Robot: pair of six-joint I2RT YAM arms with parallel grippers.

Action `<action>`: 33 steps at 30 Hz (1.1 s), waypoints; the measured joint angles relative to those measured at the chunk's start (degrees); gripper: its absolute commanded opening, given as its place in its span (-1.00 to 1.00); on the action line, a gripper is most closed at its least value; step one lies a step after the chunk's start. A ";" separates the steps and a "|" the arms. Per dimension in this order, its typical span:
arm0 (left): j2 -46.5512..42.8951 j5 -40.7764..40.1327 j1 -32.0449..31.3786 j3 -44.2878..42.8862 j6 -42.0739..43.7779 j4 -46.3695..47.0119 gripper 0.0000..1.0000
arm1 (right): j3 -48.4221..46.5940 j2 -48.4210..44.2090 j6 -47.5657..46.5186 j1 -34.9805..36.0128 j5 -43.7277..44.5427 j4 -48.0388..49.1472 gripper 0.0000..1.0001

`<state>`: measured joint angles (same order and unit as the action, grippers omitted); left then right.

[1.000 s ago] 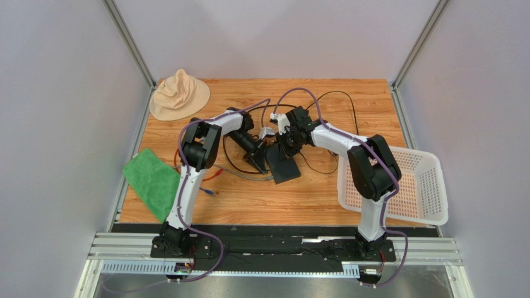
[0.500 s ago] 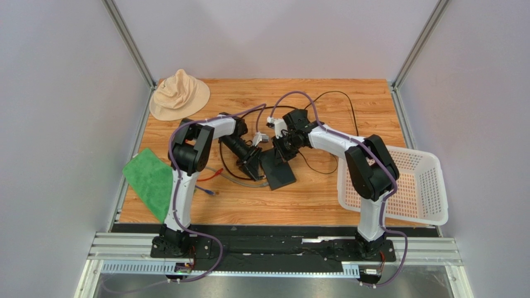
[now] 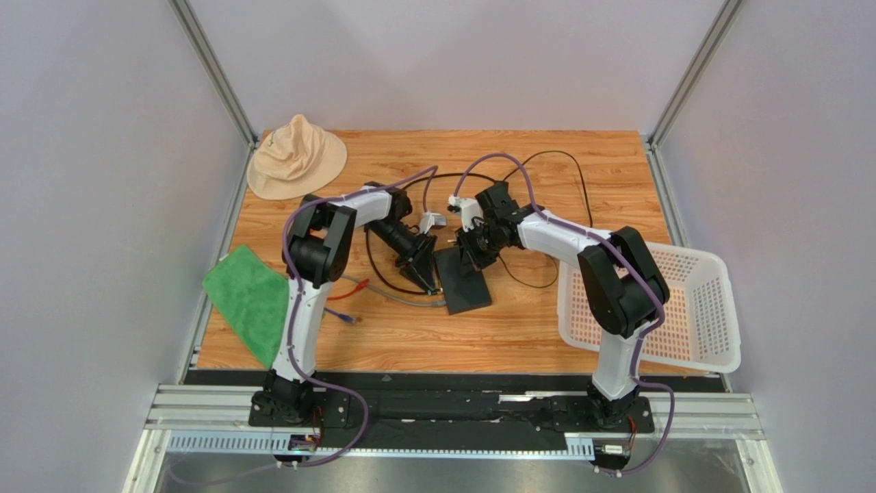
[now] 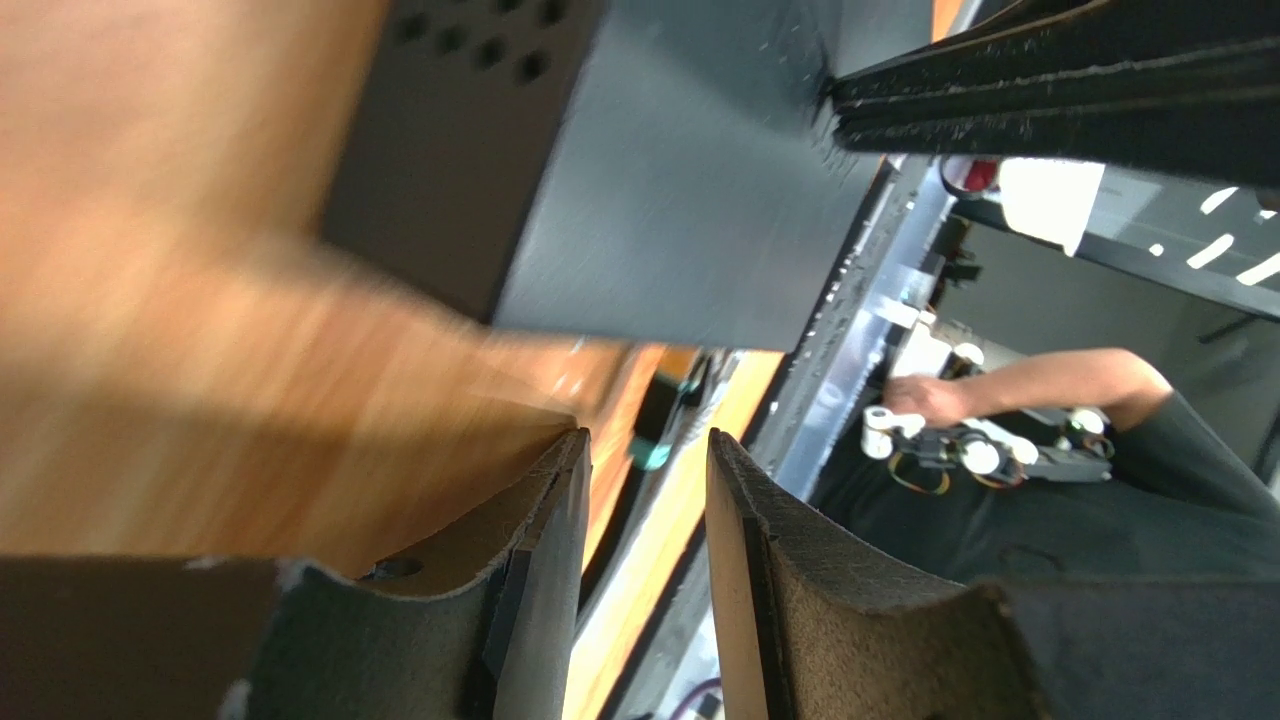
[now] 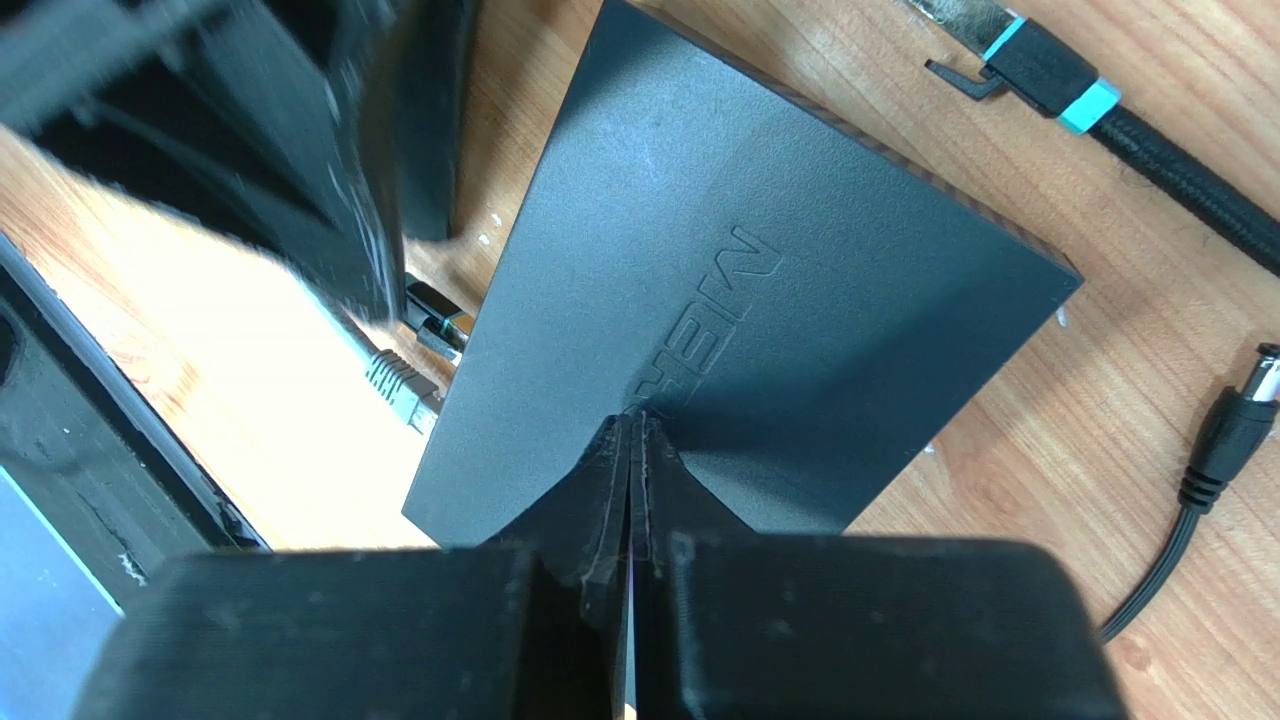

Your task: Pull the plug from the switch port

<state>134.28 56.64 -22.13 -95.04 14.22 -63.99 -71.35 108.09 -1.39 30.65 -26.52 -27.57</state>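
Note:
The switch (image 3: 463, 282) is a flat matte-black box lying on the wooden table. My right gripper (image 5: 631, 428) is shut, and its tips press down on the switch's top face (image 5: 781, 285). A grey plug (image 5: 397, 378) lies right against the switch's left edge; I cannot tell whether its tip sits in a socket. My left gripper (image 3: 426, 277) hovers at that same edge. In the left wrist view its jaws (image 4: 646, 450) stand open with nothing between them, and the switch (image 4: 661, 165) lies just beyond them.
A beige hat (image 3: 296, 156) sits at the back left, a green cloth (image 3: 250, 300) at the left edge and a white basket (image 3: 709, 318) at the right. Loose cables (image 3: 396, 295) trail left of the switch. A teal-banded connector (image 5: 1037, 68) and a barrel plug (image 5: 1232, 428) lie nearby.
My left gripper has gone from shut to open beside the switch's edge, and the left arm has shifted slightly. The right gripper has stayed shut on top of the switch.

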 measured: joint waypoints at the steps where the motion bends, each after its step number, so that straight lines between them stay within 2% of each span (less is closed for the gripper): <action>1: 0.22 0.33 -0.52 -0.02 -0.35 -0.02 -0.12 | -0.02 0.02 0.00 -0.04 -0.04 0.00 -0.99; 7: 1.20 1.07 -3.21 -0.74 -2.05 -0.22 -0.15 | -0.37 0.35 0.11 -0.28 -0.46 -0.52 -1.00; 8: 1.20 0.79 -3.30 -0.90 -2.49 -0.22 -0.20 | -0.37 0.37 0.15 -0.33 -0.59 -0.55 -1.00; 10: 1.29 0.31 -3.39 -1.03 -3.34 -0.22 -0.47 | -0.46 0.52 0.44 -0.39 -0.70 -0.61 -1.00; 11: 1.38 -0.04 -3.39 -1.03 -3.65 -0.07 -0.71 | -0.50 0.57 0.59 -0.42 -0.74 -0.63 -1.00; 14: 1.66 0.31 -3.34 -1.05 -4.57 0.09 -1.00 | -0.50 0.59 1.14 -0.50 -0.81 -0.70 -1.00; 23: 1.38 -0.37 -3.48 -0.83 -6.82 0.46 -1.00 | 0.13 0.39 2.78 -0.74 -0.83 -0.17 -1.00; 28: -1.55 -2.82 -3.89 2.08 -7.78 3.87 -1.00 | 0.50 0.15 3.15 -0.68 -0.44 0.26 -0.99; 33: -1.29 -7.87 -5.11 -1.88 -5.51 0.28 -1.00 | -0.83 1.29 4.00 -0.66 -0.46 -0.55 -1.00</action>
<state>132.99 48.77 -27.24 -96.92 8.71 -63.70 -72.18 109.38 2.61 30.00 -26.98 -28.12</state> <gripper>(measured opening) 0.041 0.005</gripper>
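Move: The black plug I'm after sits in the left side of the switch, about 2 cm back and 2 cm right of my open left fingers, roughly level with them. The grey plug is some 2 cm nearer my bases than the black one, and the switch's middle lies about 6 cm right of my left hand. From my closed right fingertips, already on top of the switch, the black plug is about 6 cm left, 4 cm back and 2 cm lower. I slide my left hand right and back, about 2.5 cm in all, until its open fingers straddle the black plug at the switch's side, then close them and pinch it. Staying nearly in place, I start rocking my left wrist, rolling and tilting by less than 10 degrees, while my closed right fingers keep resting on the switch's top. ##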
